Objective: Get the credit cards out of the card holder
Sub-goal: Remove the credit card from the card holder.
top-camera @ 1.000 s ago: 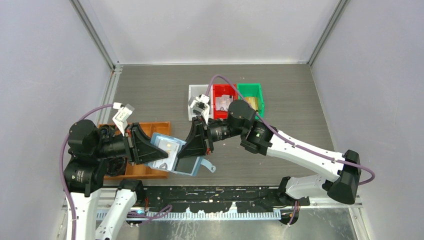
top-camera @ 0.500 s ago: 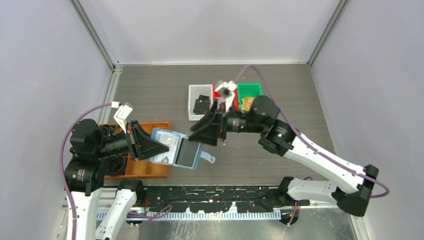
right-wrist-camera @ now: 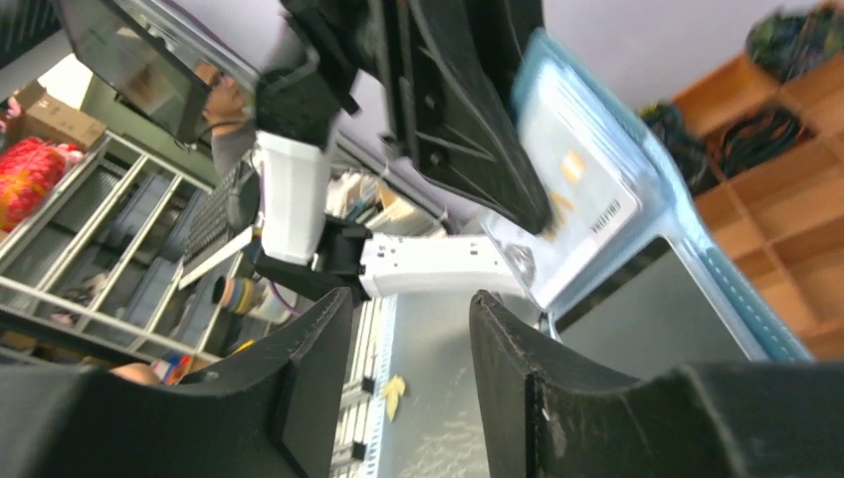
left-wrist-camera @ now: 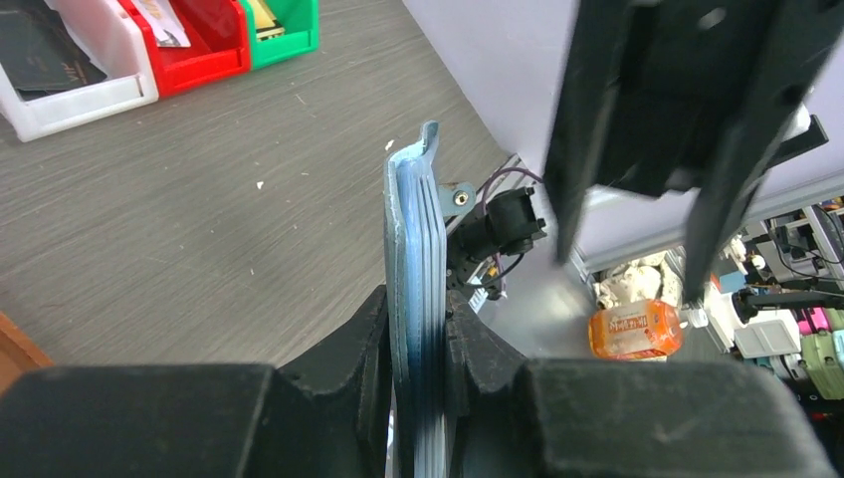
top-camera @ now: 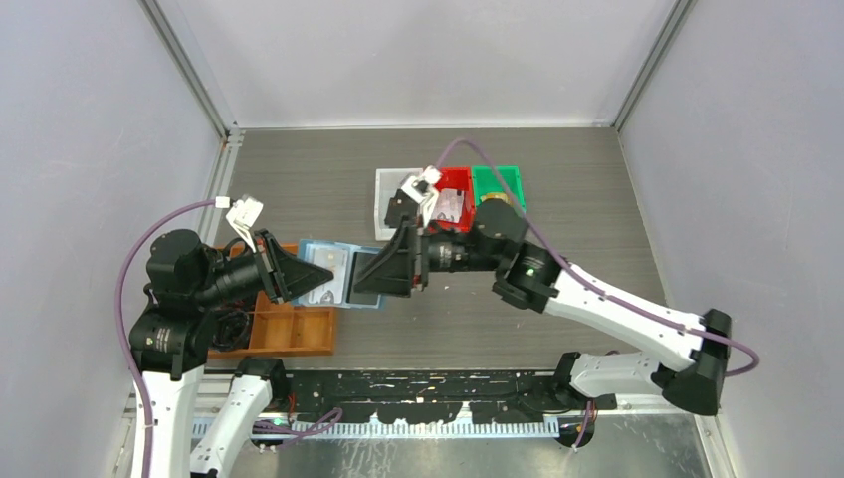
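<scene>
My left gripper (top-camera: 320, 280) is shut on the teal-blue card holder (top-camera: 338, 271) and holds it open above the table. Seen edge-on in the left wrist view, the card holder (left-wrist-camera: 413, 239) is pinched by my left gripper (left-wrist-camera: 416, 314). The right wrist view shows a pale grey credit card (right-wrist-camera: 577, 189) in the holder's upper half and a black card (right-wrist-camera: 657, 309) in its lower half. My right gripper (top-camera: 373, 275) is open at the holder's right edge; nothing lies between the fingers of the right gripper (right-wrist-camera: 408, 304). Another black card (top-camera: 399, 208) lies in the white bin.
A white bin (top-camera: 382, 227), a red bin (top-camera: 453, 198) and a green bin (top-camera: 498, 187) stand in a row behind the grippers. The brown wooden tray (top-camera: 291, 330) sits under the left arm near the table's front left.
My right gripper opened, drew back toward the bins, then returned to the holder's right edge. The left arm lowered the card holder and moved it farther from the table's front edge.
</scene>
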`<action>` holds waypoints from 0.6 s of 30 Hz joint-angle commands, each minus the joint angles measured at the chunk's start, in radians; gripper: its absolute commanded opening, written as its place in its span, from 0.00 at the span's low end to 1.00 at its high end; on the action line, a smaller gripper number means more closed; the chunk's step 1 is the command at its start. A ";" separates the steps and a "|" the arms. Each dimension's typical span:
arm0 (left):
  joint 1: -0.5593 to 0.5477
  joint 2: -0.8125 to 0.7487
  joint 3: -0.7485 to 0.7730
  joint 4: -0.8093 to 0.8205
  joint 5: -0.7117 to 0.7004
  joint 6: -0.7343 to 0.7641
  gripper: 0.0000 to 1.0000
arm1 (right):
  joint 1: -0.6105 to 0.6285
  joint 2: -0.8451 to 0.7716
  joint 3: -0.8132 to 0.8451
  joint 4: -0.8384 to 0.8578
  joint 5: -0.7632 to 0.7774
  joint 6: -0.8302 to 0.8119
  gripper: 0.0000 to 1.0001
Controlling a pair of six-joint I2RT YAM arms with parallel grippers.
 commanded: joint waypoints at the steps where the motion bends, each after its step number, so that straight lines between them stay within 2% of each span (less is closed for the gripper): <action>1: 0.002 0.003 0.049 0.053 0.016 -0.018 0.00 | 0.020 0.043 -0.019 0.117 -0.049 0.072 0.52; 11: 0.002 0.006 0.022 0.184 0.175 -0.176 0.00 | 0.019 0.076 -0.059 0.120 -0.053 0.049 0.50; 18: 0.002 -0.005 -0.002 0.269 0.232 -0.270 0.00 | 0.018 0.078 -0.067 0.144 -0.040 0.051 0.49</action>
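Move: The right hand hangs above the open card holder. The credit card in its page lies about 4 cm to its left, 1 cm ahead and 6 cm below. The holder's grey flap is 1 cm left, 1 cm ahead and 7 cm below. The left hand already pinches the pages, with the card practically at its own fingertips. Right hand sinks about 5 cm, edging left, open fingers round the card's edge; left raises the holder 3 cm. ##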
